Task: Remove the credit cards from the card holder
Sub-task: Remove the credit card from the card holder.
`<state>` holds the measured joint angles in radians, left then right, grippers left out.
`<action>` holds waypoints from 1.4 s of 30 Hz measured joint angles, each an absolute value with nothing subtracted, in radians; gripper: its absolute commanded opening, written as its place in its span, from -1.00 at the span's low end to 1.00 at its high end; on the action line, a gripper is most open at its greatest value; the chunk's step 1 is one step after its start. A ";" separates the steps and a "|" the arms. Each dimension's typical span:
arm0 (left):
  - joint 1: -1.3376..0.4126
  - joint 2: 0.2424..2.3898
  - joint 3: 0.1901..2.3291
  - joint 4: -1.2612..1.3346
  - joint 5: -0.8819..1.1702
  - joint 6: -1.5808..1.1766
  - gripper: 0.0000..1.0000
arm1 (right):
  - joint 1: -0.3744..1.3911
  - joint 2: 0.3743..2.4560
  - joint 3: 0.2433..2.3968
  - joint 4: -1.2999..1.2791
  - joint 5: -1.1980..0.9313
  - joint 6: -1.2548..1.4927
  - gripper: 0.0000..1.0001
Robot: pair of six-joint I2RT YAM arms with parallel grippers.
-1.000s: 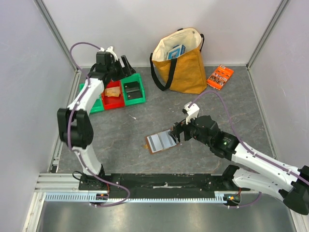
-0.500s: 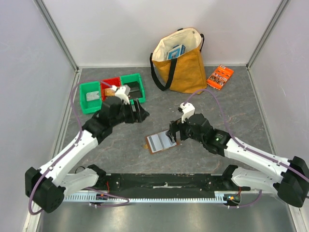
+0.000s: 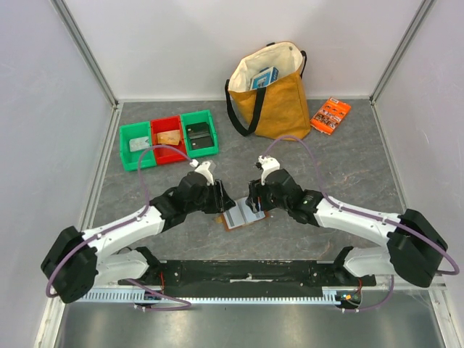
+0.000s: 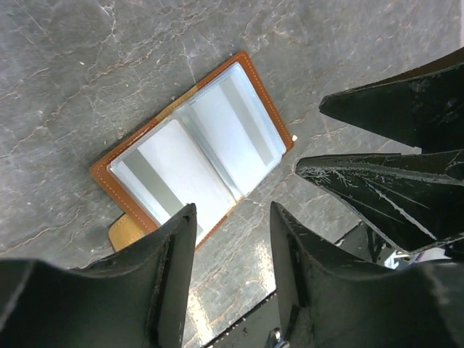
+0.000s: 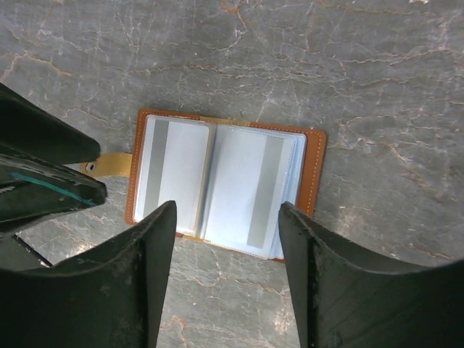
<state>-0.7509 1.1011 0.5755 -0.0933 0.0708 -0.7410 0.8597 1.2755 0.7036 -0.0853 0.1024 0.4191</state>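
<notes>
The card holder (image 3: 240, 216) lies open and flat on the grey table, brown rim up, with pale grey-blue pockets inside and a tan tab (image 5: 112, 164) at one edge. Pale credit cards with grey stripes sit in both pockets (image 5: 170, 177) (image 5: 250, 190). My left gripper (image 3: 221, 197) hovers open just left of the holder, its fingers (image 4: 170, 268) above the holder's far left corner. My right gripper (image 3: 255, 199) hangs open over the holder's right half (image 5: 225, 185). Neither holds anything; the two grippers' tips are close together.
Three small bins, green (image 3: 135, 145), red (image 3: 169, 138) and green (image 3: 199, 133), stand at the back left with items inside. A yellow tote bag (image 3: 272, 90) stands at the back centre. An orange packet (image 3: 330, 114) lies beside it. A black rail (image 3: 246, 272) runs along the near edge.
My left arm swung from the bins down to the card holder's left side. My right gripper came down over the holder. Both sets of jaws narrowed.
</notes>
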 measured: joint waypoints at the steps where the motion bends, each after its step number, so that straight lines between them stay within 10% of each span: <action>1: -0.757 1.124 0.574 -0.078 0.071 -0.748 -0.20 | 0.860 1.287 0.699 -0.070 0.098 0.426 0.17; 20: -0.770 1.324 0.487 -0.006 0.062 -0.857 -0.71 | 0.860 1.435 0.624 0.023 0.078 0.504 -0.13; 42: -0.778 1.331 0.453 0.045 0.090 -0.902 -0.81 | 0.855 1.488 0.619 0.130 -0.112 0.534 -0.32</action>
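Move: Below the left hand lies the open card holder, its middle about 9 cm lower, 5 cm to the right and level with it fore and aft; the strap tab at the holder's left end is some 3 cm left and 1 cm back. The near green bin stands roughly 28 cm ahead, 11 cm left. From the right hand the holder's middle is about 3 cm left, 1 cm back, 8 cm down; the bag stands 33 cm ahead, 8 cm right. Sinking about 9 cm and easing 2–3 cm back, the left hand comes down to the outer edge of the holder's left pocket, tipping some 15 degrees further down and bringing its fingers nearly shut, then holds there, tips seemingly on the edge. The right hand drops about 7 cm over the holder's near side, its fingers half closing, then drifts a couple of centimetres left and back towards the left hand. ##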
